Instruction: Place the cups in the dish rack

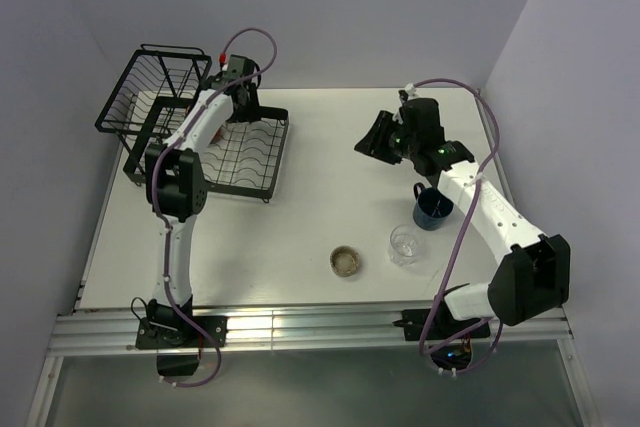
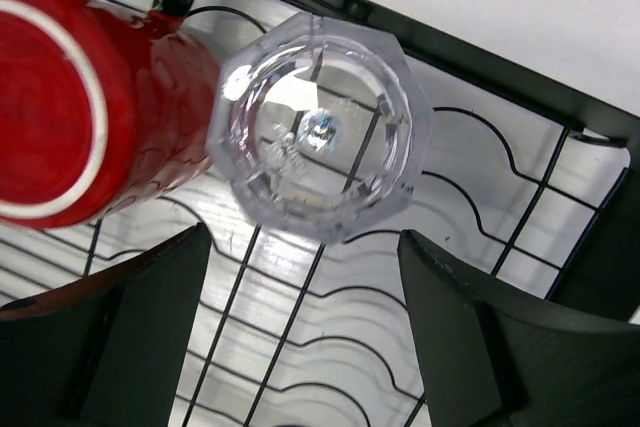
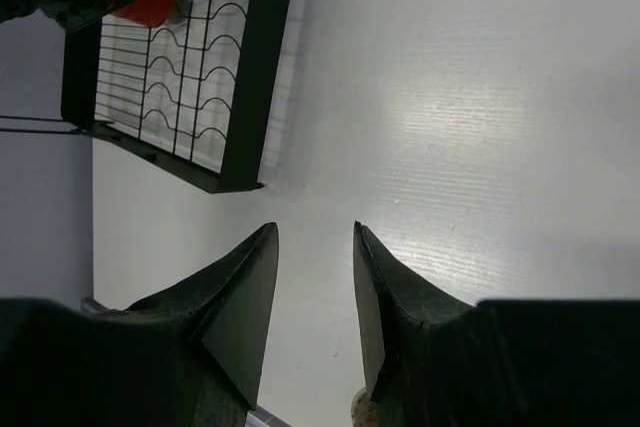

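The black wire dish rack (image 1: 262, 162) stands at the far left, with its raised basket (image 1: 150, 87) behind. In the left wrist view a red mug (image 2: 60, 97) and a clear glass tumbler (image 2: 320, 127) sit side by side, bottoms up, on the rack's tray (image 2: 520, 177). My left gripper (image 2: 305, 277) is open and empty just above the tumbler; it also shows in the top view (image 1: 232, 75). The dark blue mug (image 1: 432, 209) and a second clear tumbler (image 1: 405, 244) stand on the table at the right. My right gripper (image 1: 378, 137) is open and empty, above the table beyond the blue mug.
A small round brownish disc (image 1: 346, 262) lies on the table near the front, left of the tumbler. The right wrist view shows the rack's near corner (image 3: 240, 77), a bit of the red mug (image 3: 150, 7) and bare white table below the open fingers (image 3: 250, 287).
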`<state>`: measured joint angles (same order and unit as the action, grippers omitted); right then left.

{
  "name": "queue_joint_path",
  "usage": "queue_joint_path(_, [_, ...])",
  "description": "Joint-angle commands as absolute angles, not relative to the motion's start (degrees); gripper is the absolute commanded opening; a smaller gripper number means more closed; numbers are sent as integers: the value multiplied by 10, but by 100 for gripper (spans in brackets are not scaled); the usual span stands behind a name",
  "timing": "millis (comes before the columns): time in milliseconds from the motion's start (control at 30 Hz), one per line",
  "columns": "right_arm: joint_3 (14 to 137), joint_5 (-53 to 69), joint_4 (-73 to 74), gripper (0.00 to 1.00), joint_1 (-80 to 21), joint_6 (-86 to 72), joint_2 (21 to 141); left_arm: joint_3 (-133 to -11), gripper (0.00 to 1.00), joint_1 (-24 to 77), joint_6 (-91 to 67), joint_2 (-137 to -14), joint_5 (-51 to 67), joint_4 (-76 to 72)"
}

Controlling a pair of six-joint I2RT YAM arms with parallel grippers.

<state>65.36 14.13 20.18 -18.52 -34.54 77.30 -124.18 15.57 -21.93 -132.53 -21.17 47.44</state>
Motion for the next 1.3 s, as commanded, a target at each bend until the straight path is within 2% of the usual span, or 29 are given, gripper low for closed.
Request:
queue_joint_path(0, [690,107,214,43,-192,-326,758,-1238,83,163,-221,-1245,-240,454])
queue_joint_path(367, [690,-20,294,44,-207,-309,694,-1185,84,206,-235,-1130,-269,441])
queue_joint_path(533, [681,-83,324,45,-207,-304,674,-1151,84,223,-249,-1094,-246,431])
queue_joint_path(667, [662,-156,345,49,-204,-307,660,-1119,83,253,-251,-1057,-246,421])
queue_joint_path(767, [645,-165,359,50,-186,-321,667,-1076,84,278,-259,-1018,-235,398])
queue_joint_path(967, [626,-183,397,46,-164,-349,687,-1008,84,301,-272,-955,-178,352])
queue_joint_path(1267, [572,-238,430,45,-160,-405,689,-962,84,302,-274,-928,-157,326])
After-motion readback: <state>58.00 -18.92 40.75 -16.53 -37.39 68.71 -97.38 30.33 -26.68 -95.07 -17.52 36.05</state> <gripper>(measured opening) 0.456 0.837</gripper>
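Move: The right hand goes for the blue cup, about 19 cm to its right, 4 cm back and 17 cm below. The clear cup on the table lies some 11 cm right and 14 cm back of that hand, the small bowl 17 cm back and 2 cm left. The empty left hand is over the rack: the racked clear cup about 4 cm ahead, 1 cm left, the red cup 2 cm ahead, 9 cm left; the blue cup lies some 47 cm right and 23 cm back. Nothing is gripped. The right hand swings about 13 cm to the right towards the blue cup, easing back some 5 cm, rising slightly and then sinking, its wrist turning clockwise and its fingers staying part open. The left hand, still wide open, climbs away from the racked clear cup, then sweeps back and right, its fingers tipping up. ##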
